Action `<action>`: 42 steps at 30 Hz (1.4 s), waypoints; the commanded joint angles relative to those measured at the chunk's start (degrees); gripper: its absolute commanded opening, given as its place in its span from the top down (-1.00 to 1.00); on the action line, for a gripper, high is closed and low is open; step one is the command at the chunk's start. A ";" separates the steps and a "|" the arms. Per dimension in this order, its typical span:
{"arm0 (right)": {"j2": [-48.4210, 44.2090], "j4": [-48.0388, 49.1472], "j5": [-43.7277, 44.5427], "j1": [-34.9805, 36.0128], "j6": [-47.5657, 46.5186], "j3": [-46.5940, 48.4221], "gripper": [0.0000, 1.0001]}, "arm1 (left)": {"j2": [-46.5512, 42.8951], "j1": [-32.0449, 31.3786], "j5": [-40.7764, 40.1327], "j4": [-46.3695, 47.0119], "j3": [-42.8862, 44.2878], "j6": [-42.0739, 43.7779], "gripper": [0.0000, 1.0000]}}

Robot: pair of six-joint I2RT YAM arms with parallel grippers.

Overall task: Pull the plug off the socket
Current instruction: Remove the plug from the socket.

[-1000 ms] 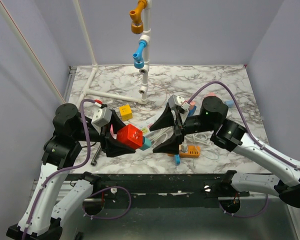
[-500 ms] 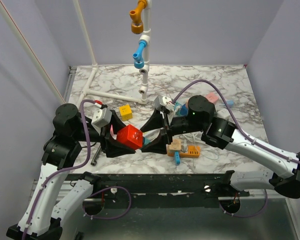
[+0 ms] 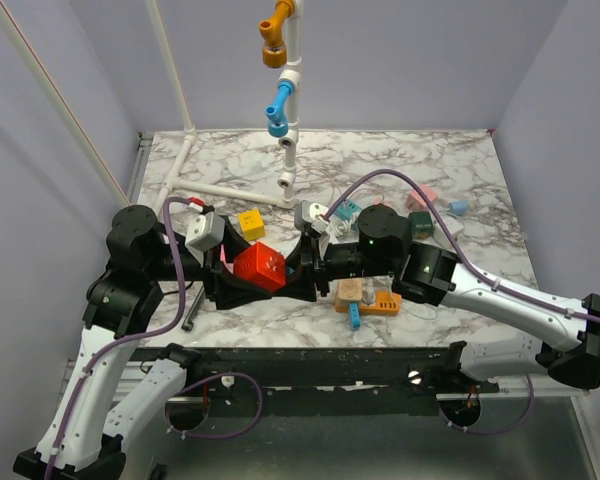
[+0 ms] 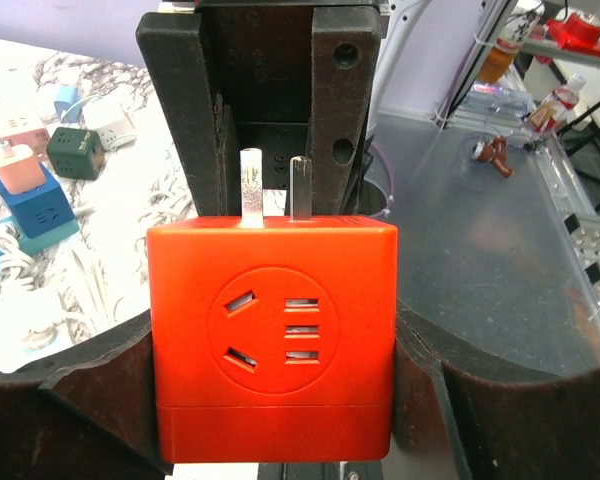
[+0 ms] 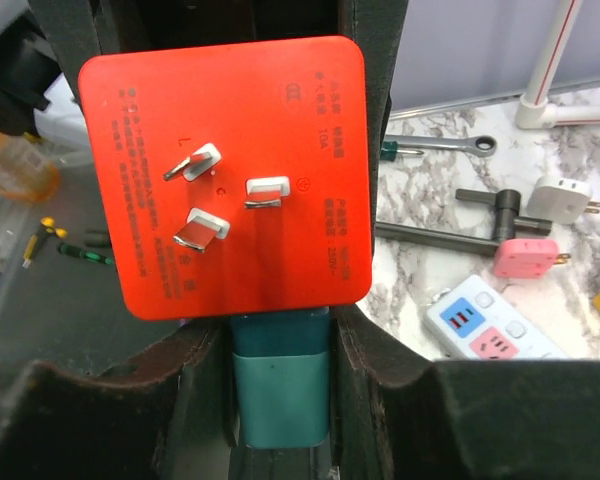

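Observation:
A red cube socket hangs above the table's near edge, and my left gripper is shut on its sides. In the left wrist view the cube's outlet face looks at the camera, clamped between the dark fingers. The plug, a teal block, sticks out of one side of the cube, whose three-pronged face looks at the right wrist camera. My right gripper has come in from the right, and its fingers press both sides of the teal plug. In the top view the right gripper hides the plug.
A white power strip with blue and pink outlets lies on the marble, with a pink adapter, a white adapter and a wrench near it. A yellow cube and a PVC pipe frame stand further back, and an orange strip lies near the table's near edge.
My right arm has swung left to the red cube, and its jaws have gone from wide open to shut on the teal plug. The left gripper has kept its hold.

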 commanded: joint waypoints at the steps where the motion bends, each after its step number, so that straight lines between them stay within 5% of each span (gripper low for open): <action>1: -2.42 2.21 3.45 0.52 -0.67 -1.88 0.80 | -0.32 0.26 -0.43 -0.66 1.70 1.64 1.00; 3: -2.92 1.34 3.49 0.44 -1.02 -2.58 0.98 | -0.34 0.26 -0.32 -0.63 1.87 1.74 1.00; 18: -10.95 -2.73 5.32 0.51 -1.18 -13.32 0.99 | -0.44 1.77 1.00 -1.23 5.87 2.68 1.00; 27: -10.63 -9.57 28.80 -1.89 2.51 -11.03 0.99 | 1.71 6.94 -1.41 -4.87 5.20 3.63 1.00; 42: -4.91 -19.56 28.06 -43.31 22.93 -8.90 0.99 | 17.06 10.52 -36.96 -18.76 4.38 16.72 1.00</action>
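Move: The teal plug is already in my right fingers and still in the red socket, whose middle is about 7 cm to this hand's left, level with it. On the table, some 28 cm lower, are the wooden block (14 cm ahead, 13 right), the blue socket (35 ahead, 20 right) and the green block (34 ahead, 34 right). My left hand holds the red socket; the plug is 7 cm to its right, and the yellow block about 34 cm ahead, 7 left, 29 below. Keeping my grip on the teal plug, I ease my right hand right and down about 5 cm to draw it out of the red socket, then sweep fast forward and right towards the blue socket, turning some 65 degrees clockwise and sinking a little. My left hand first steadies the socket, rises slightly, then swings it forward about 12 cm, down and a little left towards the yellow block, turning counter-clockwise. ##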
